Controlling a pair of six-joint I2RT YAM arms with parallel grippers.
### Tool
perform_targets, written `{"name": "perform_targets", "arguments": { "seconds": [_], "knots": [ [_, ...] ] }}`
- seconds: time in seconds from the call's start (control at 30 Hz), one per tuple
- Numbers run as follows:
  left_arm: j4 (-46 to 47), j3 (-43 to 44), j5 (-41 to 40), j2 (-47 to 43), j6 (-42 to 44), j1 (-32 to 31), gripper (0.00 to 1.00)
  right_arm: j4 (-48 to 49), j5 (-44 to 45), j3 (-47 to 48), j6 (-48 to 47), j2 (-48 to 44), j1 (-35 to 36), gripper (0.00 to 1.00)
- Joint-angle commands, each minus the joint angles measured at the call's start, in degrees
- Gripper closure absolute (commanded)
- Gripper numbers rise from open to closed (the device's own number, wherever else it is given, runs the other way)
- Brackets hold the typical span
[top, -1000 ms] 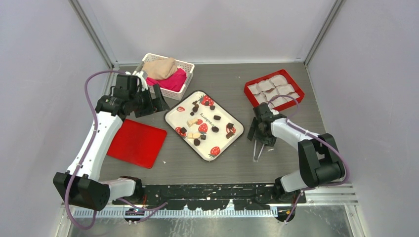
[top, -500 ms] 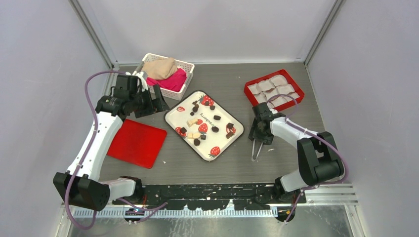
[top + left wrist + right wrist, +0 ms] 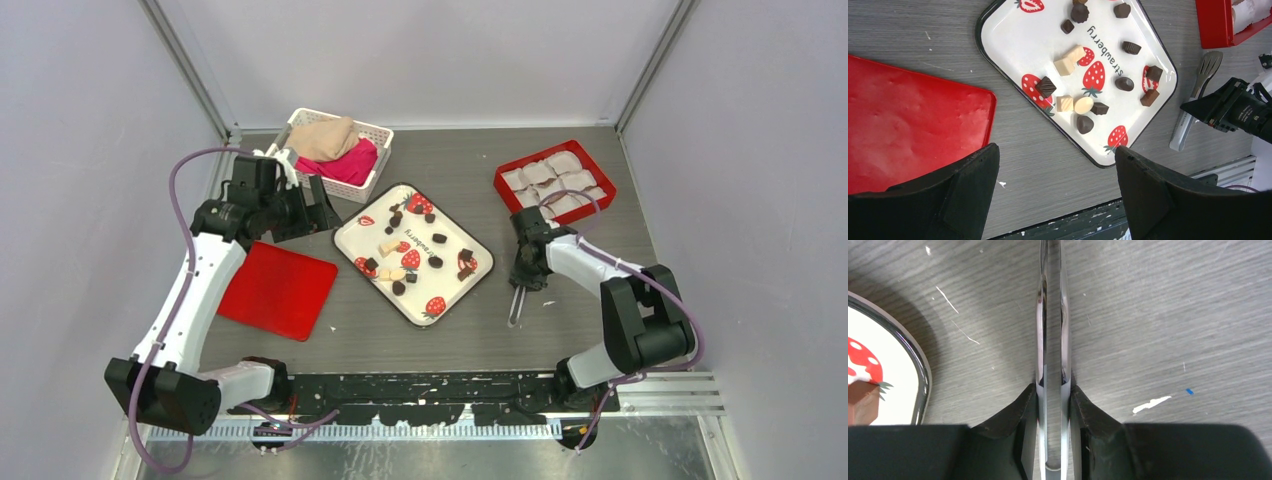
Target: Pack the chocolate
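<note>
The chocolate (image 3: 436, 261), small dark lumps (image 3: 1084, 124), lies scattered on a white strawberry-print tray (image 3: 352, 232) mid-table, mixed with a few pale pieces. One brown piece (image 3: 860, 402) shows at the tray's edge in the right wrist view. Metal tongs (image 3: 516, 305) lie on the table right of the tray. My right gripper (image 3: 1052, 390) is shut on the tongs (image 3: 1052, 315), both fingers (image 3: 1025, 405) pressing their two arms close together. My left gripper (image 3: 1056, 152) hangs open and empty above the tray's left side, its jaws wide apart.
A red box (image 3: 505, 183) lined with white paper cups stands at the back right. A flat red lid (image 3: 275, 290) lies left of the tray. A white basket (image 3: 380, 135) with cloths sits at the back left.
My right gripper has closed onto the tongs, squeezing their arms together. The left arm has shifted only slightly, still open.
</note>
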Motion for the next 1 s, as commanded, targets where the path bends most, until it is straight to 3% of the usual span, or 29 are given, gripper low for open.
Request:
{"name": "perform_targets", "arguments": {
  "seconds": [0.0,0.17,0.37,0.6,0.97],
  "knots": [
    [1.08,0.87,1.53,0.18,1.03,-0.25,0.14,-6.14,-0.4,2.8,0.91,-5.66,0.49,0.93],
    [0.52,1.67,1.41,0.75,1.57,-0.25,0.14,-14.97,-3.02,10.0,0.9,-14.05,1.16,0.95],
    [0.67,1.52,1.32,1.48,1.94,-0.25,0.14,-21.38,-14.03,24.0,-3.37,-18.66,2.02,0.95],
    [1.13,1.8,1.24,2.08,2.03,-0.25,0.14,-19.67,-23.01,38.82,-6.3,-16.54,6.4,0.94],
    [1.04,0.99,-0.37,1.3,1.94,-0.25,0.14,-22.02,-24.09,49.9,-9.4,-9.56,10.28,0.94]
  ]
}}
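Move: The tongs are already pinched in the right gripper, low at the table. The chocolate tray's middle lies about 25 cm to the right hand's left and 6 cm ahead, at hand height; the square dark chocolate stands nearer, some 13 cm left and 6 cm ahead, with the brown one 4 cm closer in. The red box is 8 cm right, 22 cm out. From the left hand, the tray's middle is about 14 cm right, 3 cm ahead and 24 cm below. Keep the right gripper's hold on the tongs and lift them briskly off the table, easing back a touch at first, then rising about 30 cm and carrying them some 13 cm left, over the tray's right-hand side. As the hand climbs, swing its fingers from pointing down outward and to the left, twisting roughly 30 degrees counter-clockwise. ##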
